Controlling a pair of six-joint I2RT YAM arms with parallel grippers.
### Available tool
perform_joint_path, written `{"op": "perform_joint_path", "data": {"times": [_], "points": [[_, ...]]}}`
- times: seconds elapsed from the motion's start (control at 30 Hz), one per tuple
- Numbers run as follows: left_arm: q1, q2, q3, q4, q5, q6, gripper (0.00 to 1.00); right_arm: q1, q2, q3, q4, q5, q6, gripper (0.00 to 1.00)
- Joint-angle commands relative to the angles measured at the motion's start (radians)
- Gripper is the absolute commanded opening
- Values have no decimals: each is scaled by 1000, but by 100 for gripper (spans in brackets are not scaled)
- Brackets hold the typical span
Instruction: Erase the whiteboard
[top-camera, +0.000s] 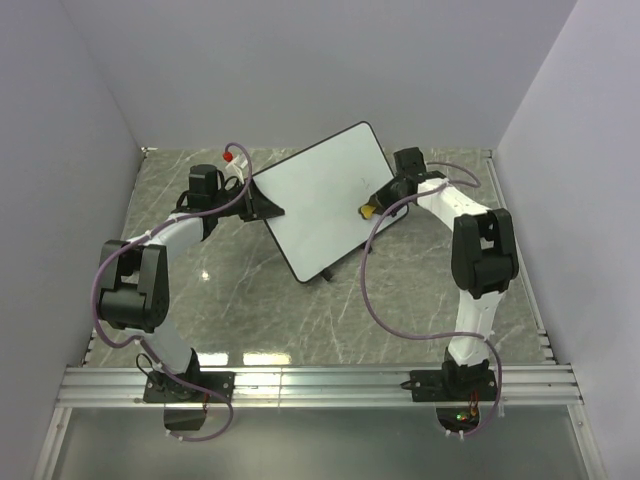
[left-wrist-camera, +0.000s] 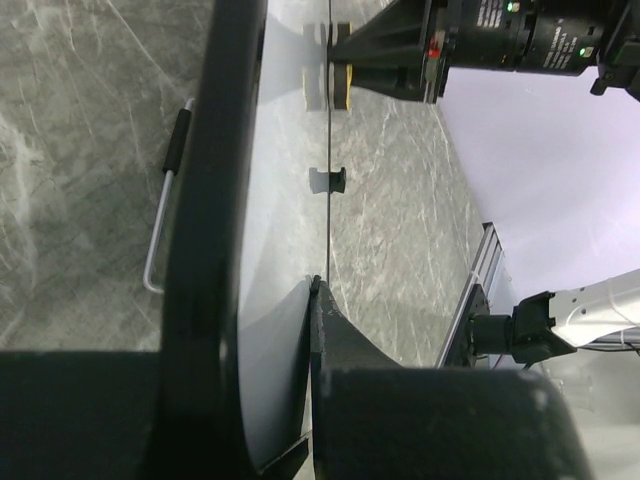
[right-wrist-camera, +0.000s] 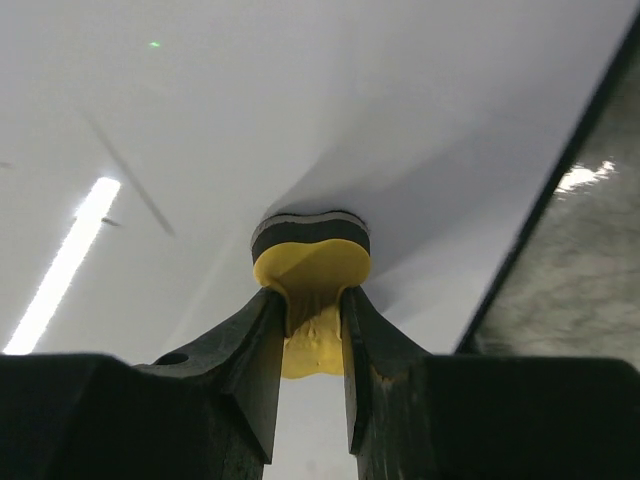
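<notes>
The whiteboard (top-camera: 315, 205) is a white board with a thin black rim, lying askew mid-table and raised at one side. My left gripper (top-camera: 268, 207) is shut on its left rim. In the left wrist view the board (left-wrist-camera: 285, 200) runs edge-on between the fingers of the left gripper (left-wrist-camera: 290, 300). My right gripper (top-camera: 378, 205) is shut on a yellow eraser (top-camera: 367, 211) with a dark pad. That pad presses on the board's right part. In the right wrist view the eraser (right-wrist-camera: 310, 265) sits flat on the whiteboard (right-wrist-camera: 200, 120), pinched by the right gripper (right-wrist-camera: 312, 305).
The marble-patterned table (top-camera: 250, 300) has grey walls on three sides and a metal rail (top-camera: 320, 385) along the near edge. A small red-capped item (top-camera: 230, 155) lies by the left wrist. A black foot (left-wrist-camera: 336, 180) of the board sticks out underneath.
</notes>
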Motion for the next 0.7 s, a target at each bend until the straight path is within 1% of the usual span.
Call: {"op": "perform_joint_path", "data": {"times": [0.0, 0.17, 0.33, 0.4, 0.43, 0.53, 0.57, 0.67], "points": [[-55, -19, -10, -10, 11, 185, 0, 14, 47, -67, -98, 37, -56, 0], [-55, -23, -17, -7, 10, 184, 0, -3, 44, 14, -53, 22, -46, 0], [-56, -25, -20, -7, 10, 184, 0, -34, 82, 126, -30, -31, 69, 0], [-58, -25, -23, -8, 8, 184, 0, -40, 117, 209, -36, -31, 102, 0], [-58, -26, -23, -7, 10, 184, 0, -42, 134, 287, -59, -24, 106, 0], [-58, -26, -23, -8, 8, 185, 0, -45, 214, 416, -120, -6, 117, 0], [-58, -28, -23, -8, 7, 185, 0, -48, 236, 488, -127, -12, 123, 0], [-58, -29, -24, -12, 5, 187, 0, -54, 309, 602, -150, -32, 154, 0]]}}
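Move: The right hand holds the eraser on the tilted whiteboard, near its lower right edge; the upper right area it is taken to lies about 9 cm ahead, straight in line, and some 5 cm higher. Beyond that, the board's far corner is roughly 18 cm ahead, level sideways and 10 cm up; its near right corner is about 8 cm to the right, level ahead and 5 cm lower. From the left hand, the upper right area lies around 19 cm right, 9 cm ahead, at about its height. The right hand finishes its downstroke with about 1 cm more back and down, then reverses and wipes the pinched eraser forward and up the board's slope by some 10 cm, rising about 6 cm towards the far edge, starting slowly and speeding up, hardly shifting sideways and turning some 5 degrees clockwise. The left hand stays in place and keeps its grip on the board's left edge, steadying it against the stroke. ##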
